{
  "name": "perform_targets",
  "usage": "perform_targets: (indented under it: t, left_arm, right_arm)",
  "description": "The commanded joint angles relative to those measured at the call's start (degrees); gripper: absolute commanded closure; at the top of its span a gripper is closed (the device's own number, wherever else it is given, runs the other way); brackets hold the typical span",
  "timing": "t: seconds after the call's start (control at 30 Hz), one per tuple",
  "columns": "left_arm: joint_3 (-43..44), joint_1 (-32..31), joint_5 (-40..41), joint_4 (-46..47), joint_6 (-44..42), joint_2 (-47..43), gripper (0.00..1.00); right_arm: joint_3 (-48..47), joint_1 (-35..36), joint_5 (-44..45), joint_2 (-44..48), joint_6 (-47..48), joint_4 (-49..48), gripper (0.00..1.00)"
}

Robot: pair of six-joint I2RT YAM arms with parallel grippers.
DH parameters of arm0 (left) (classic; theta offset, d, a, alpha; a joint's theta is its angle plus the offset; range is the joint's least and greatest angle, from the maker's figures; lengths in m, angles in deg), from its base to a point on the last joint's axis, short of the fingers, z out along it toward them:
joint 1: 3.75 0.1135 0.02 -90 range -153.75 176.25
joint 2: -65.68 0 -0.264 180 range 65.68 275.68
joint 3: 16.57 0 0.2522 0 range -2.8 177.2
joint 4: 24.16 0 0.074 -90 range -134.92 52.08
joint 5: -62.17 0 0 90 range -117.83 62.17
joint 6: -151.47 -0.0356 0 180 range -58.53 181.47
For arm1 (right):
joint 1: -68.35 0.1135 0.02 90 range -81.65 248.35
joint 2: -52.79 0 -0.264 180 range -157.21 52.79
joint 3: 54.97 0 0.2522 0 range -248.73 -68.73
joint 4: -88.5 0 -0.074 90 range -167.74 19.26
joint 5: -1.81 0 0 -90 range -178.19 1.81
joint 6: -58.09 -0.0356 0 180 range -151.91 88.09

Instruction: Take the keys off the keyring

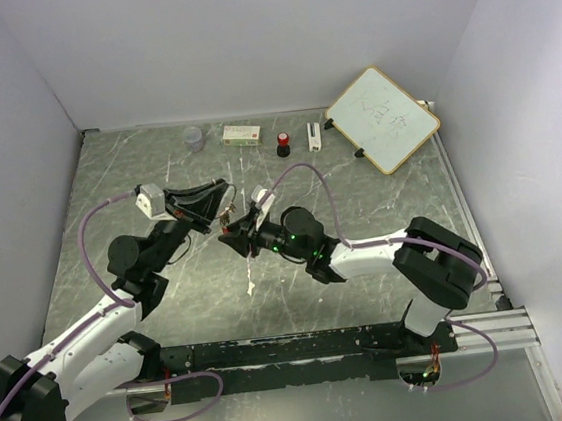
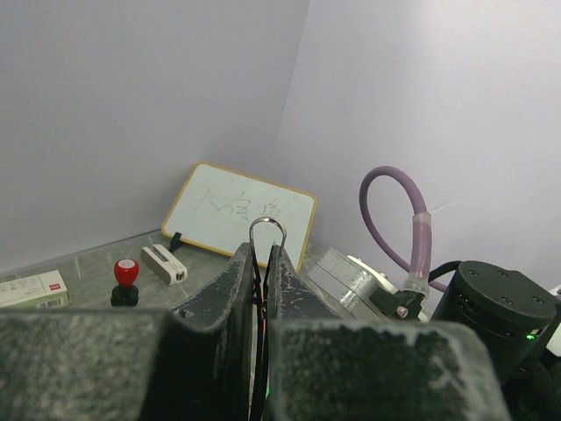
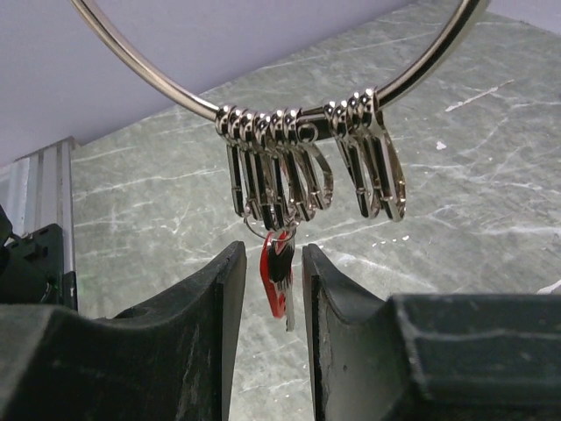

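Observation:
My left gripper point(image 1: 223, 209) is shut on the keyring point(image 2: 267, 224); its silver loop sticks up between the closed fingers point(image 2: 261, 263). In the right wrist view the large ring point(image 3: 289, 118) carries several silver snap clips. The red key point(image 3: 277, 272) hangs from one of them. My right gripper point(image 3: 272, 256) is open, with one jaw on each side of the red key and small gaps showing. In the top view my right gripper point(image 1: 239, 237) sits just right of and below the left one, above mid-table. No green key shows.
At the back stand a clear cup point(image 1: 193, 137), a white box point(image 1: 242, 134), a black knob with a red top point(image 1: 282, 145), a small white block point(image 1: 315, 137) and a whiteboard point(image 1: 382, 119). A small pale sliver point(image 1: 252, 279) lies on the marble table below the grippers.

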Motion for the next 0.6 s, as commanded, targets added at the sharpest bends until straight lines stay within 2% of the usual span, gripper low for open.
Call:
perform_targets:
  t: [0.0,0.2,0.4,0.5,0.57]
  left_arm:
    - [1.3,-0.6,0.8,3.6,0.5,0.1,0.93]
    - [1.3,-0.8,1.2,3.7,0.2,0.0,0.93]
    - [0.9,-0.9,1.8,3.8,-0.2,-0.4,0.93]
    - [0.6,-0.9,2.2,3.8,-0.2,-0.4,0.93]
    - [0.4,-0.9,2.4,3.9,-0.3,-0.2,0.93]
  right_arm:
    - [-1.6,0.3,0.6,-1.3,0.7,-2.8,0.69]
    - [-2.4,0.3,0.8,-2.9,0.0,-3.5,0.76]
    - [-2.4,0.3,1.4,-3.4,-0.3,-4.6,0.90]
    - [-2.3,0.3,2.1,-3.0,-0.3,-4.2,1.00]
    - [-2.3,0.3,2.4,-2.6,-0.1,-3.6,1.00]
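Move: The red key hangs just in front of the right hand's parted fingers, about 1 cm forward, 1 cm left and 1 cm below their midpoint. The nearer clip bunch hangs some 4 cm above that hand and 1 cm forward; the other clip bunch is at the same height, 3 cm forward. The keyring's middle is about 10 cm up and 1 cm forward. From the left hand, which grips the keyring, the red key lies roughly 15 cm below and 1 cm back. Easing about 1 cm forward and left with a slight dip, the right hand brings its fingertips around the red key below the clips and closes them from a third open to shut, pinching its upper part. The wrist doesn't turn. The left hand stays put, keeping its pinch on the keyring above. ##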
